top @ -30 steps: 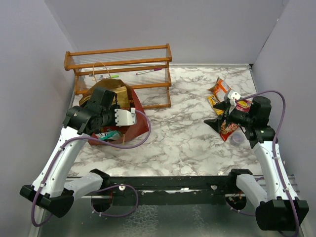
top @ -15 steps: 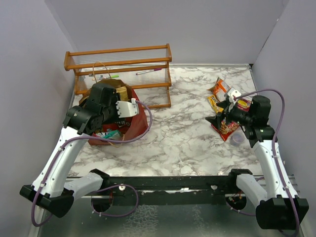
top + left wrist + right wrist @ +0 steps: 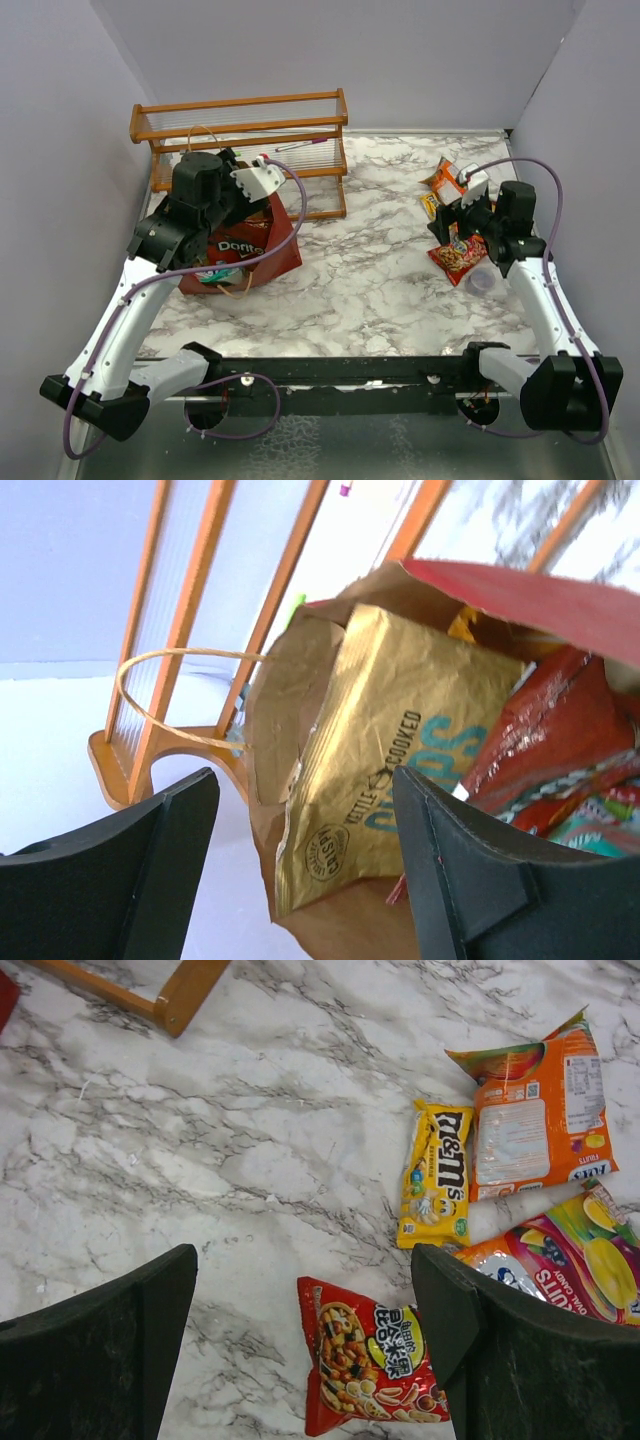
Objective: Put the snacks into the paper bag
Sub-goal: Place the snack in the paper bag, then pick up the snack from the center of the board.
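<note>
The dark red-brown paper bag (image 3: 285, 250) lies at the left with its mouth facing my left gripper (image 3: 245, 185). A red Doritos bag (image 3: 240, 245) shows in that mouth. In the left wrist view my left gripper (image 3: 310, 865) is open and holds nothing, just off the bag's torn tan rim (image 3: 285, 695). Inside are a gold kettle chips bag (image 3: 400, 730) and red packets (image 3: 560, 730). At the right, my right gripper (image 3: 452, 222) hangs open above loose snacks, a small red packet (image 3: 375, 1365) below its open jaws (image 3: 305, 1350).
The wooden slatted rack (image 3: 240, 130) stands right behind the paper bag. Beside the red packet lie a yellow M&M's packet (image 3: 437, 1172), an orange packet (image 3: 530, 1110) and a fruit candy packet (image 3: 575, 1260). A small purple cup (image 3: 483, 281) sits near the right wall.
My left gripper has opened and drawn up and back out of the bag toward the rack, and the Doritos bag now shows in the mouth. The right gripper shifted slightly toward the back.
</note>
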You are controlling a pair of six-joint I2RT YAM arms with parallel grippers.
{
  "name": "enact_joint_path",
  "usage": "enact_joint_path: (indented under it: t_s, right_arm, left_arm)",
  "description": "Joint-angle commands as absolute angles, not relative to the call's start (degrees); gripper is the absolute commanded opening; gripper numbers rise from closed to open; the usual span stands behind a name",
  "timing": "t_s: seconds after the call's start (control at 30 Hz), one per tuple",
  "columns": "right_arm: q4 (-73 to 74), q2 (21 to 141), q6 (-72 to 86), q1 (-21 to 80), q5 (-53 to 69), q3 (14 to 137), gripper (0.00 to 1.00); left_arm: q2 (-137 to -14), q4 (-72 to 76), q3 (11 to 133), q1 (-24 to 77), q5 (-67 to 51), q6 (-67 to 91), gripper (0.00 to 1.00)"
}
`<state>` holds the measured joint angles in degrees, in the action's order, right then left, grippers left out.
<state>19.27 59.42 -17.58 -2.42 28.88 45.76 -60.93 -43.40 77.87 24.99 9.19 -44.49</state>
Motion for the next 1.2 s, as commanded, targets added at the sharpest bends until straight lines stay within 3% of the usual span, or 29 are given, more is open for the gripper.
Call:
enact_joint_path:
  t_s: [0.0, 0.63, 0.93, 1.17]
  right_arm:
    - [18.3, 65.0, -16.5, -2.4, 23.7, 51.6, 0.86]
    - [16.5, 105.3, -19.7, -1.6, 8.6, 77.3, 0.62]
    - [18.7, 116.5, -20.8, -0.3, 4.5, 86.6, 0.57]
    - [19.2, 118.9, -21.3, 0.3, 2.2, 87.0, 0.47]
  left_arm:
    - [-59.1, -37.4, 77.9, 25.1, 7.5, -37.9, 0.75]
    - [-57.5, -37.1, 75.9, 25.0, 4.7, -36.6, 0.77]
    - [-56.9, -37.7, 75.7, 25.0, 3.7, -37.5, 0.77]
    - [-56.6, -37.3, 75.2, 24.9, 3.8, -37.6, 0.77]
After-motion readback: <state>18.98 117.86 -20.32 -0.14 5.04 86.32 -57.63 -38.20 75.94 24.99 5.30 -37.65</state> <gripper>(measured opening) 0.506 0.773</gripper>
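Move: The orange candy bag lies about 22 cm ahead of the right hand, some 7 cm to its right and roughly 16 cm below. The yellow M&M's packet is nearer, about 13 cm ahead and 4 cm right. The red nut snack bag is about level with the hand, 9 cm right, and the purple candy bag some 15 cm ahead and 18 cm right. From the left hand, over the paper bag, the orange bag is roughly 50 cm right, 23 cm ahead and 31 cm lower. Forward first and then downward too, the right hand sweeps about 20 cm out and 13 cm down, drifting right, past the M&M's packet to the orange candy bag. The wrist tips down, turns clockwise and lowers its left side, while the fingers go from wide to about half open, ending close over the bag's near part; contact can't be made out. The open left hand rises a couple of centimetres over the paper bag. ##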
